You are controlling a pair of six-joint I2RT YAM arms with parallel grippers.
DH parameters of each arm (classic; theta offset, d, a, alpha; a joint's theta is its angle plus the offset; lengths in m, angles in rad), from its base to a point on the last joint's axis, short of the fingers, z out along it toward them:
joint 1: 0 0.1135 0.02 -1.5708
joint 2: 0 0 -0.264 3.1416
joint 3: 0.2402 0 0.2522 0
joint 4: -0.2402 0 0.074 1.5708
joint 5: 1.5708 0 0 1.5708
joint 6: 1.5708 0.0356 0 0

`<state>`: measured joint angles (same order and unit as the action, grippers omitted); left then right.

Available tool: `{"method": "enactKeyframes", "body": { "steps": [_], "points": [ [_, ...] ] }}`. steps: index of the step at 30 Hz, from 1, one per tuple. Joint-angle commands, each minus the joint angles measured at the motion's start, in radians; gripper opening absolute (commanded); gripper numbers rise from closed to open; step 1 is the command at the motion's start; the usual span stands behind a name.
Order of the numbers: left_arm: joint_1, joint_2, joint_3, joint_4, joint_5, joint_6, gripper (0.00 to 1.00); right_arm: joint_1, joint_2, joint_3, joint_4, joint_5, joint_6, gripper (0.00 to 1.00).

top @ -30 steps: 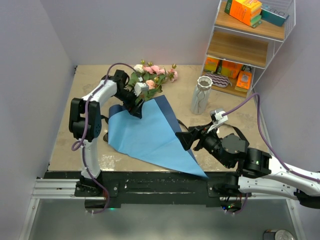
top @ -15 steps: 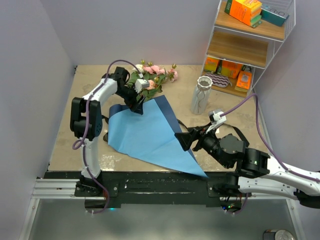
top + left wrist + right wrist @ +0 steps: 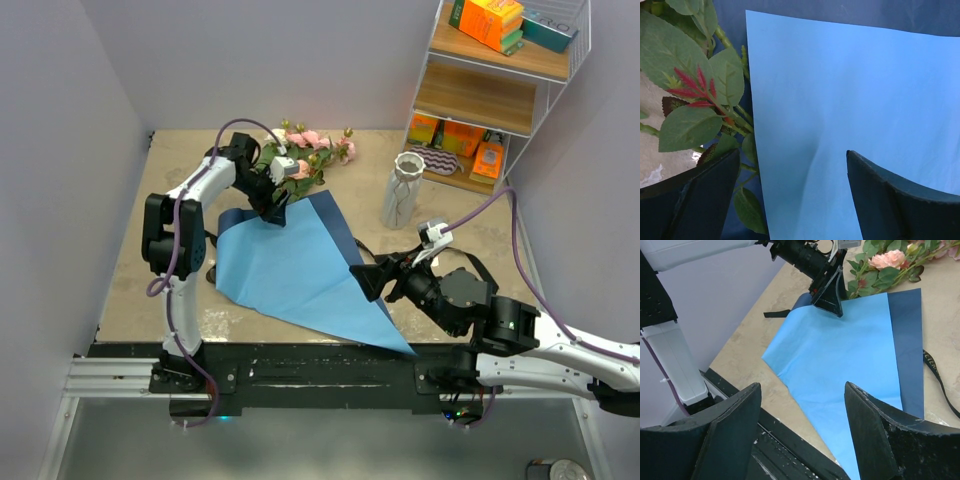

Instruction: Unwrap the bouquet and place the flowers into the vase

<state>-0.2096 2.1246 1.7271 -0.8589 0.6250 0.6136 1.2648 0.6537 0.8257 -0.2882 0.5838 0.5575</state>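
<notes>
The bouquet lies unwrapped: its blue paper (image 3: 295, 270) is spread flat on the table, light sheet (image 3: 855, 85) over a darker one (image 3: 907, 345). The flowers (image 3: 308, 150), pink, peach and cream roses with green leaves (image 3: 687, 95), lie at the paper's far edge, a peach rose (image 3: 886, 259) showing in the right wrist view. My left gripper (image 3: 274, 214) (image 3: 791, 151) (image 3: 830, 299) is open over the paper's far corner, beside the stems. My right gripper (image 3: 362, 279) (image 3: 802, 385) hangs open above the paper's near right edge, holding nothing. The ribbed whitish vase (image 3: 404, 190) stands upright to the right.
A wire shelf rack (image 3: 495, 95) with orange boxes (image 3: 490, 22) stands at the back right, just behind the vase. Black ribbon (image 3: 936, 376) trails off the paper's right side. Walls close the left and back. The table's near edge (image 3: 300, 350) runs under the paper's tip.
My left gripper has shifted slightly farther back toward the flower stems. The right gripper's jaws have narrowed a little; the paper, flowers and vase have not moved.
</notes>
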Motion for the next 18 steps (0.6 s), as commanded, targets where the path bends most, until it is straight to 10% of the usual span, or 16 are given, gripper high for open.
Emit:
{"method": "enactKeyframes", "body": {
  "steps": [1,14,18],
  "points": [
    [-0.002,0.006,0.038,-0.023,0.024,0.024,0.90,0.001,-0.006,-0.007,0.043,-0.006,0.012,0.70],
    [-0.007,0.009,0.042,-0.098,0.045,0.083,0.65,0.001,-0.011,-0.007,0.058,0.005,0.013,0.68],
    [-0.007,0.006,0.049,-0.098,0.042,0.080,0.42,0.001,-0.005,-0.010,0.069,0.002,0.012,0.67]
  ]
}}
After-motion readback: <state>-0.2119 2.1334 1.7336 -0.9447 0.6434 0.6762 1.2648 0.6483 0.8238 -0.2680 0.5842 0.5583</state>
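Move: The left hand hovers low and astride the light-blue paper's flower-side edge, which lies about 2 cm ahead, 1 cm right and 3 cm below. From that hand the rose heads are some 15 cm ahead and 7 cm right, about level in height, and the vase is roughly 24 cm right and 1 cm ahead, its middle 8 cm higher. From the right hand, this paper edge lies about 27 cm ahead, 18 cm left and 27 cm below. Back towards the robot by a little under 2 cm and barely lower, the left hand draws away from the rose heads over the light-blue paper, its fingers closing from wide open to about half. The flower-side finger comes in to the paper's edge and seems to touch it while the other stays over the sheet; the wrist keeps its slant, down and to the right. ##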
